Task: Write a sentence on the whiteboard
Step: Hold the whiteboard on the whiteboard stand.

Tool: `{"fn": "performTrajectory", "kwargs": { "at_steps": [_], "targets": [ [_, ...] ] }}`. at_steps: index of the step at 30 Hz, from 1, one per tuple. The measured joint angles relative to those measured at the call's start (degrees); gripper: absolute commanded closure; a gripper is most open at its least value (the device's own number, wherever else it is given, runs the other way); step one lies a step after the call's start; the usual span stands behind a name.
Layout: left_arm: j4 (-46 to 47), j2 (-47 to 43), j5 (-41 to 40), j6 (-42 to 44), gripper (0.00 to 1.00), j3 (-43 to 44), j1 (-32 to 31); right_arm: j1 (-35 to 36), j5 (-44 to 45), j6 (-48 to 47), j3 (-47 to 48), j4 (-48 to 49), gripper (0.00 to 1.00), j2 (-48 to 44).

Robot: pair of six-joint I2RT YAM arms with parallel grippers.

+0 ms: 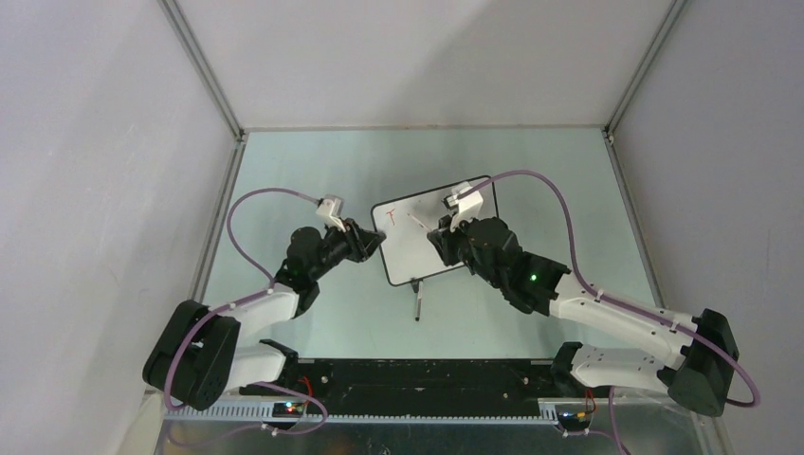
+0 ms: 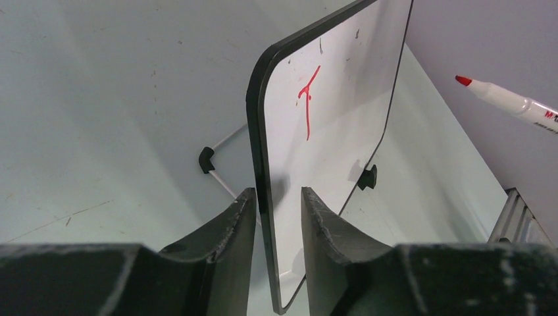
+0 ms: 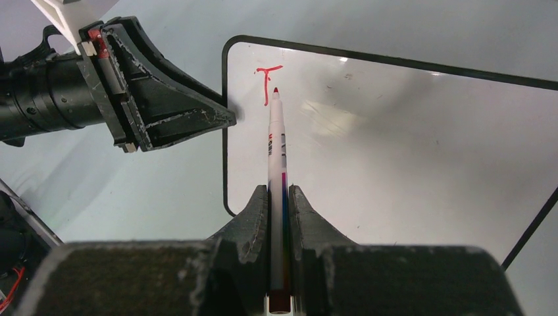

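The whiteboard (image 1: 412, 254) stands tilted at the table's middle, with a black frame and a glossy white face. Of the sentence, only a red "T" (image 2: 308, 102) shows, near the board's upper left corner (image 3: 266, 82). My left gripper (image 2: 279, 197) straddles the board's left edge, one finger on each side. A gap remains on the face side, so it is open. My right gripper (image 3: 279, 191) is shut on a red-tipped marker (image 3: 276, 151). The marker's tip hovers just right of the "T", and the left wrist view shows it off the surface (image 2: 510, 100).
A thin white rod with a dark end (image 1: 416, 303) lies on the green table in front of the board. The board's black foot (image 2: 368, 178) and rear wire stand (image 2: 207, 160) rest on the table. Grey walls with aluminium rails enclose the table.
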Motion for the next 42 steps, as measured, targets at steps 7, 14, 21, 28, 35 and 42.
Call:
{"fn": "performTrajectory", "kwargs": {
  "at_steps": [7,14,21,28,35,42],
  "targets": [
    [-0.8,0.0,0.0,0.6,0.75,0.4,0.0,0.0,-1.0,0.2,0.0,0.3,1.00,1.5],
    [-2.3,-0.7,-0.3,1.4,0.80,0.4,0.0,0.1,-1.2,0.2,0.0,0.3,1.00,3.4],
    [-2.5,-0.8,-0.4,1.6,0.84,0.4,0.0,0.4,-1.2,0.2,0.0,0.3,1.00,3.6],
    [-2.5,-0.8,-0.3,1.6,0.86,0.4,0.0,0.4,-1.2,0.3,0.0,0.7,1.00,4.4],
    [-2.5,-0.8,-0.4,2.0,0.86,0.4,-0.1,0.4,-1.0,0.7,1.2,-0.1,1.00,7.4],
    [-2.5,-0.9,-0.4,2.0,0.86,0.4,-0.2,0.4,-0.9,1.3,3.7,-0.7,1.00,8.4]
  ]
}}
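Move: The whiteboard's left edge already stands between the left hand's half-open fingers; the board's middle is about 11 cm to that hand's right, 1 cm ahead and level. The red T on it is some 3 cm ahead, 2 cm right and 2 cm up. From the right hand, holding the red marker, the T is roughly 8 cm ahead, 9 cm left and 8 cm below; the board's middle is 6 cm ahead, straight in line, 11 cm below. Almost without travelling, the left hand closes its fingers until both pads pinch the whiteboard's left edge, their grip effort rising. The right hand, still gripping the red marker, sinks nearly 4 cm in two stages while easing about 2.5 cm left, towards the red T, then lifts back about 1 cm as it edges slightly forward; its wrist tips down a few degrees. ##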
